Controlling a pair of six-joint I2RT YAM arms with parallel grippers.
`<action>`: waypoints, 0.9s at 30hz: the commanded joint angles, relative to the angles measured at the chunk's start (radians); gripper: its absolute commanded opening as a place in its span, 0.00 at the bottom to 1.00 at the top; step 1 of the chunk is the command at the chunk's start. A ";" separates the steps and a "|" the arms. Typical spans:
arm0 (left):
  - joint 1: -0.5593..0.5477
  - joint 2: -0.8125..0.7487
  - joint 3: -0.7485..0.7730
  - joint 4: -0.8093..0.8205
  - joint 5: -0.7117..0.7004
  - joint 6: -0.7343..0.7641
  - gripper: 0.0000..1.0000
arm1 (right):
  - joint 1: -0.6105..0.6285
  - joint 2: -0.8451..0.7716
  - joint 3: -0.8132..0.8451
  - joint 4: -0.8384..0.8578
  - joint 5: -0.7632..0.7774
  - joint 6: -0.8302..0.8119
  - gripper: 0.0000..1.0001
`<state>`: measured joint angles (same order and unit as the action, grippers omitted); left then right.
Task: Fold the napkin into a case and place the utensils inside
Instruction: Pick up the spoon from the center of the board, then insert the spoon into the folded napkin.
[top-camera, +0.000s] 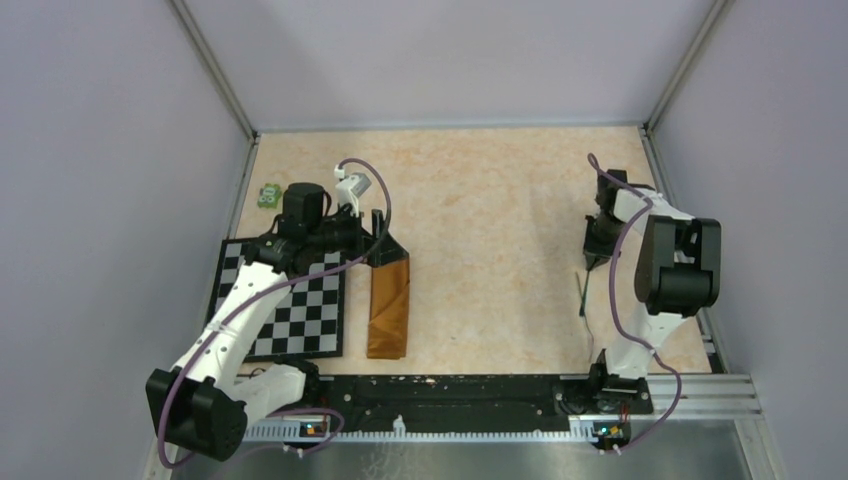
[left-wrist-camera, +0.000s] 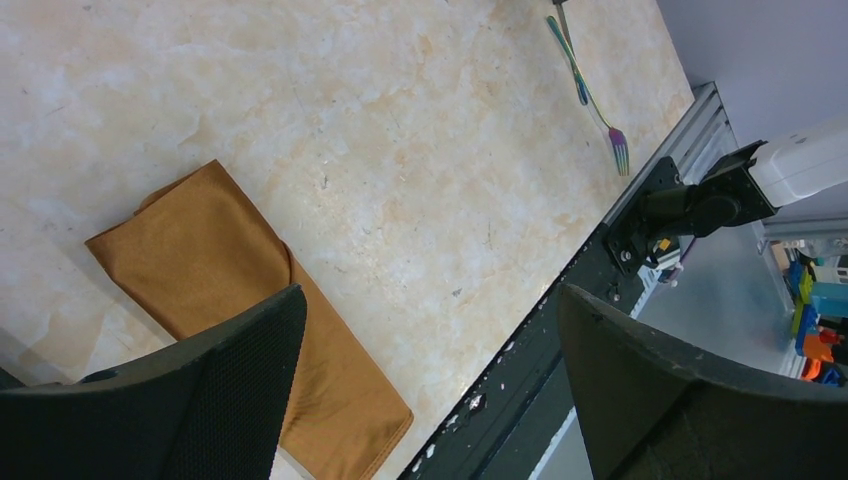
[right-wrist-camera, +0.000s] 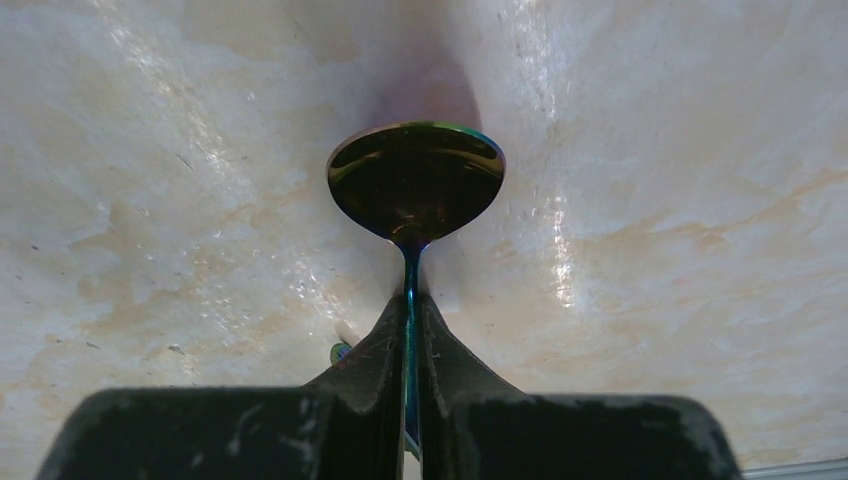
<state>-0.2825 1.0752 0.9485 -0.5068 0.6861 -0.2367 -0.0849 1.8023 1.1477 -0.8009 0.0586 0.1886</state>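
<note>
The rust-orange napkin (top-camera: 388, 310) lies folded as a narrow case on the table, right of the checkered mat; in the left wrist view the napkin (left-wrist-camera: 210, 250) shows a fold line across it. My left gripper (top-camera: 383, 245) hovers over its far end, open, with nothing between the jaws (left-wrist-camera: 430, 295). At the right, my right gripper (top-camera: 598, 255) is shut on the thin handle of an iridescent spoon (right-wrist-camera: 415, 180), whose bowl sticks out just past the fingertips (right-wrist-camera: 408, 305). Another of the utensils, a fork (left-wrist-camera: 600, 105), lies on the table (top-camera: 581, 295) just in front of the right gripper.
A black-and-white checkered mat (top-camera: 290, 310) lies under the left arm. A small green toy (top-camera: 268, 194) sits at the back left. The black base rail (top-camera: 450, 390) runs along the near edge. Walls close in the table on three sides.
</note>
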 joint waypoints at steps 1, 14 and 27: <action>-0.002 -0.009 0.030 0.000 -0.016 0.014 0.98 | 0.011 0.052 0.070 0.156 0.012 -0.011 0.00; 0.003 0.026 -0.074 -0.099 -0.371 -0.352 0.97 | 0.177 -0.009 0.342 0.153 0.413 0.319 0.00; 0.002 -0.110 -0.254 -0.258 -0.447 -0.572 0.59 | 0.752 0.186 0.697 -0.074 0.289 0.722 0.00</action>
<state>-0.2810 1.0130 0.7254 -0.7208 0.2203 -0.7525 0.5255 1.8851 1.7164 -0.8131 0.4198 0.7650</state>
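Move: The right hand is already shut on the spoon near its bowl, down at the table. The folded napkin, where the utensils go, lies about 48 cm to its left, 10 cm nearer the base and about level in height. The fork lies roughly 12 cm back and 3 cm left of this hand. From the left hand, the napkin is some 21 cm below and 5 cm back, with no sideways offset; the chessboard's middle lies about 25 cm to the napkin's left and 2 cm farther out. Keeping its pinch on the spoon, the right hand skims forward, then climbs and swings ever faster left towards the napkin, ending some 22 cm left, 13 cm forward and 15 cm up, fingers tipped forward some 35 degrees. The open left hand sinks about 11 cm towards the napkin, drifting left and finally back, turns counter-clockwise while tipping down, and starts to close. ##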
